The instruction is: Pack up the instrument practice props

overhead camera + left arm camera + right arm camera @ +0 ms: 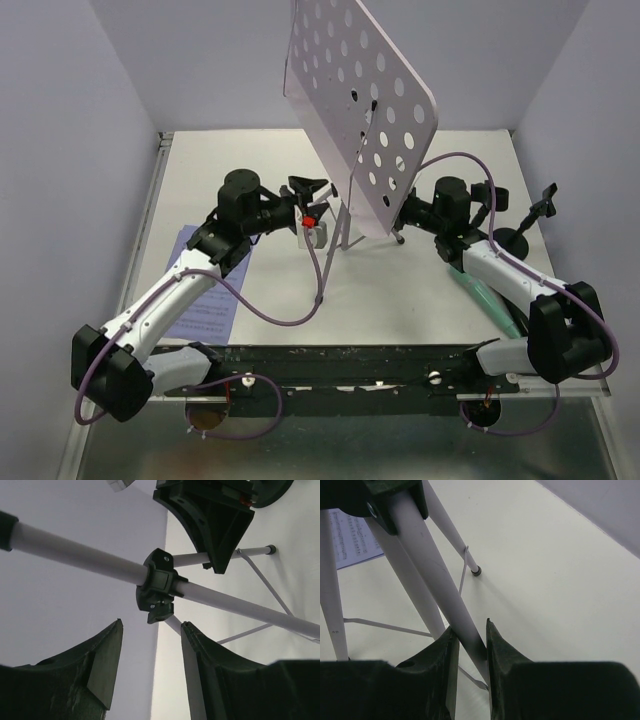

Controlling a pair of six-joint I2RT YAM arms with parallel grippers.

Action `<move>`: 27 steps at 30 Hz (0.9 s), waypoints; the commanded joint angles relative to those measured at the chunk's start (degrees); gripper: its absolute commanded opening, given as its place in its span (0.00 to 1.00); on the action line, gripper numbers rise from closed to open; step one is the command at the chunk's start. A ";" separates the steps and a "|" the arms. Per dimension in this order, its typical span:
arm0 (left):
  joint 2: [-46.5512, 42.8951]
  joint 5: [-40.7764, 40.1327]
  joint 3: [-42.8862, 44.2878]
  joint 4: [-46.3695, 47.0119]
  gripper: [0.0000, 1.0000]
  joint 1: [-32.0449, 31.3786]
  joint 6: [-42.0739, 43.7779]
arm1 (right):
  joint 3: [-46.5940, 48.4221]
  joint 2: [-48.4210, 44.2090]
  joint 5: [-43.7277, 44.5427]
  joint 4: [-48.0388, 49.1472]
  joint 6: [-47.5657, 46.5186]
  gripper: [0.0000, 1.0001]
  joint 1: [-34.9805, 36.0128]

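Observation:
The silver tripod (345, 228) stands mid-table, its pale perforated desk (360, 110) tilted above it. My left gripper (310, 225) sits just left of the legs. In the left wrist view it (150, 630) is open with nothing between its fingers, and the tripod's tube with a black clamp (160, 582) crosses just beyond the tips. Reaching in from the right under the desk, my right gripper (405, 218) is shut on a tripod leg (445, 590), as the right wrist view (469, 630) shows. Printed sheet-music pages (205, 300) lie at the left. A mint-green long object lies under the right arm.
A short black pole on a round base (515, 238) stands at the right, near the wall. A black clip (305, 187) sits just behind my left gripper. Purple cables loop across the table in front of the tripod. Walls close in left, right and behind.

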 commanded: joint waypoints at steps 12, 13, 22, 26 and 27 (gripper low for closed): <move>6.21 -0.97 0.01 6.90 0.46 -2.76 2.70 | -3.05 2.58 -0.17 -14.24 5.73 0.02 0.01; 6.21 -1.50 -0.26 7.61 0.44 -2.76 2.35 | -2.96 2.75 -0.17 -14.41 5.73 0.02 0.01; 7.09 -7.38 1.84 8.33 0.00 -2.77 -11.16 | -2.43 3.11 -0.17 -14.76 5.73 0.02 0.01; 7.79 -5.91 8.60 1.22 0.00 0.83 -38.26 | -2.34 3.02 -0.17 -14.85 5.73 0.02 0.01; 8.48 -3.29 10.10 -0.63 0.00 2.93 -45.13 | -2.43 2.93 -0.26 -14.85 5.73 0.01 0.01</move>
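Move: The music stand's clamp knob, on the black tripod hub, sits about 4 cm to the left hand's right, some 2 cm farther out and 1 cm lower. From the left hand, the right gripper's hold on a tripod leg is roughly 14 cm to the right, 3 cm back and 9 cm down; the nearest tripod foot is about 11 cm back, 2 cm right and 30 cm down. From the right hand, the knob lies about 11 cm left, 4 cm ahead and 10 cm up. The clamp knob is met by the left hand, which eases about 3 cm right and down, then some 2 cm forward with a slight rise. Its half-open fingers shut at the knob and pinch it, and the hand starts rolling about its own pointing axis, some 15 degrees counter-clockwise seen from behind the hand. The right hand stays put, still pinching the tripod leg. ##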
